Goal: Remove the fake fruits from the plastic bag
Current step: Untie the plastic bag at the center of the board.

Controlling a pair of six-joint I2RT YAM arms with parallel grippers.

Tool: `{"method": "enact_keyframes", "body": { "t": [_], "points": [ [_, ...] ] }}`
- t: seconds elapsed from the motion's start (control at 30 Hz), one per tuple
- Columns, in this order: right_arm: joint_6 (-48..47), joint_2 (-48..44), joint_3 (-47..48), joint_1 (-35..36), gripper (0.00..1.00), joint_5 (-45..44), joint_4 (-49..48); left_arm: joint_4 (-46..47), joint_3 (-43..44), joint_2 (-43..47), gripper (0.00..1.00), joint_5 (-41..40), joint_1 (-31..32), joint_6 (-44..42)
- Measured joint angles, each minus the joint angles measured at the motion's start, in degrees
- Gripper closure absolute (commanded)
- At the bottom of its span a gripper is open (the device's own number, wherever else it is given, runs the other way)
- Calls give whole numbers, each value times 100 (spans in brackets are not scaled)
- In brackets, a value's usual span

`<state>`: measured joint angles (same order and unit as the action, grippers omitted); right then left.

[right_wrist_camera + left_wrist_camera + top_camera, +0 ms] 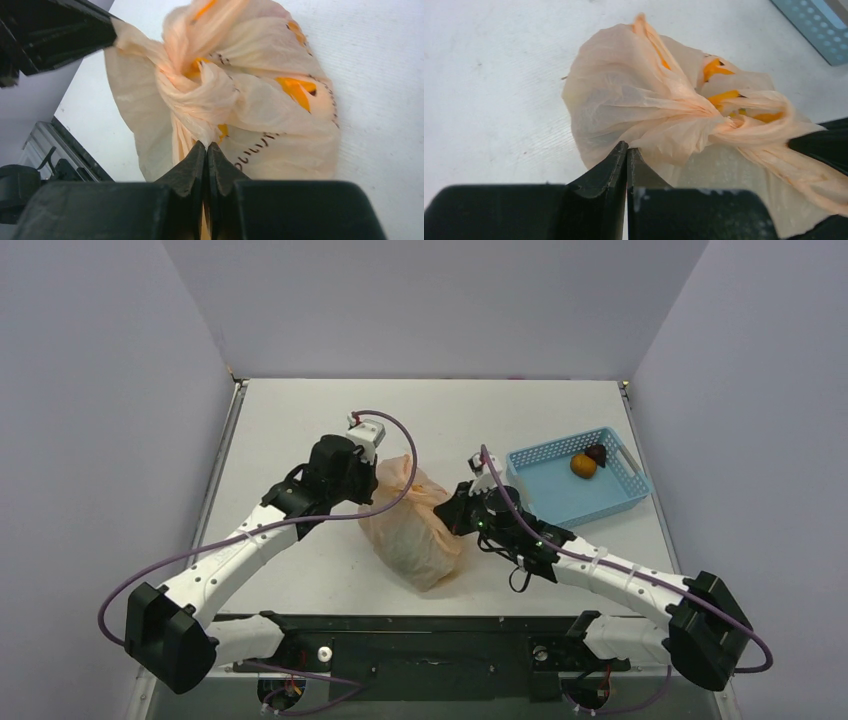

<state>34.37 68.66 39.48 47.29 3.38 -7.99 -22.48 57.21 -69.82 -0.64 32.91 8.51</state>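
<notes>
The peach-orange plastic bag lies mid-table, bulging, its neck twisted into a knot. My left gripper is shut on a fold of the bag's film at its far left side, the tips pinching it. My right gripper is shut on the film just below the knot, on the bag's right side. The film stretches taut from the knot to the left gripper. Two fake fruits, an orange one and a dark maroon one, lie in the basket. Whatever fills the bag is hidden.
A light blue perforated basket stands at the right, its corner also in the left wrist view. Grey walls close the table on three sides. Both arms reach in from the near edge toward the middle.
</notes>
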Motion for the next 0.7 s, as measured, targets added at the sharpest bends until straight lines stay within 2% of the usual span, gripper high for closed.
{"method": "enact_keyframes", "body": {
  "t": [0.17,0.33,0.4,0.5,0.7],
  "points": [
    [48,-802,-721,-83,100,-380,15,2,-170,286,100,-732,-92,76],
    [129,-1338,-1213,-387,100,-437,15,50,-297,601,100,-420,-234,85],
    [118,-1340,-1224,-474,100,-334,20,122,-297,647,89,31,-284,-4],
    [81,-1340,-1224,-520,100,-151,26,245,-297,695,63,621,-334,-138],
    [-33,-1340,-1224,-527,100,175,33,619,-461,1104,55,1128,-334,-232]
  ]
}}
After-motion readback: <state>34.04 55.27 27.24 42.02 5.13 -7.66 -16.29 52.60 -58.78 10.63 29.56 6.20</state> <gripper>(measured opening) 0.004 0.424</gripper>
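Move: The plastic bag's knot lies about 10 cm to the right of the left hand, almost level with it in depth and a little lower. From the right hand it is roughly 6 cm to the left and 5 cm ahead, about at its height. The full bag's middle sits some 10 cm below the left hand, 9 cm to its right and 4 cm nearer the base. The blue basket stands about 32 cm right of the right hand and 15 cm farther out. The bag's knot is pulled from both sides, each hand still pinching a gathered end: the right hand draws about 6 cm to the right and slightly down, then holds with fingers shut. The left tugs some 3.5 cm left, then swings back right, drawing back slightly as its fingers open to let go of its end, and rises about 5 cm over the bag. ##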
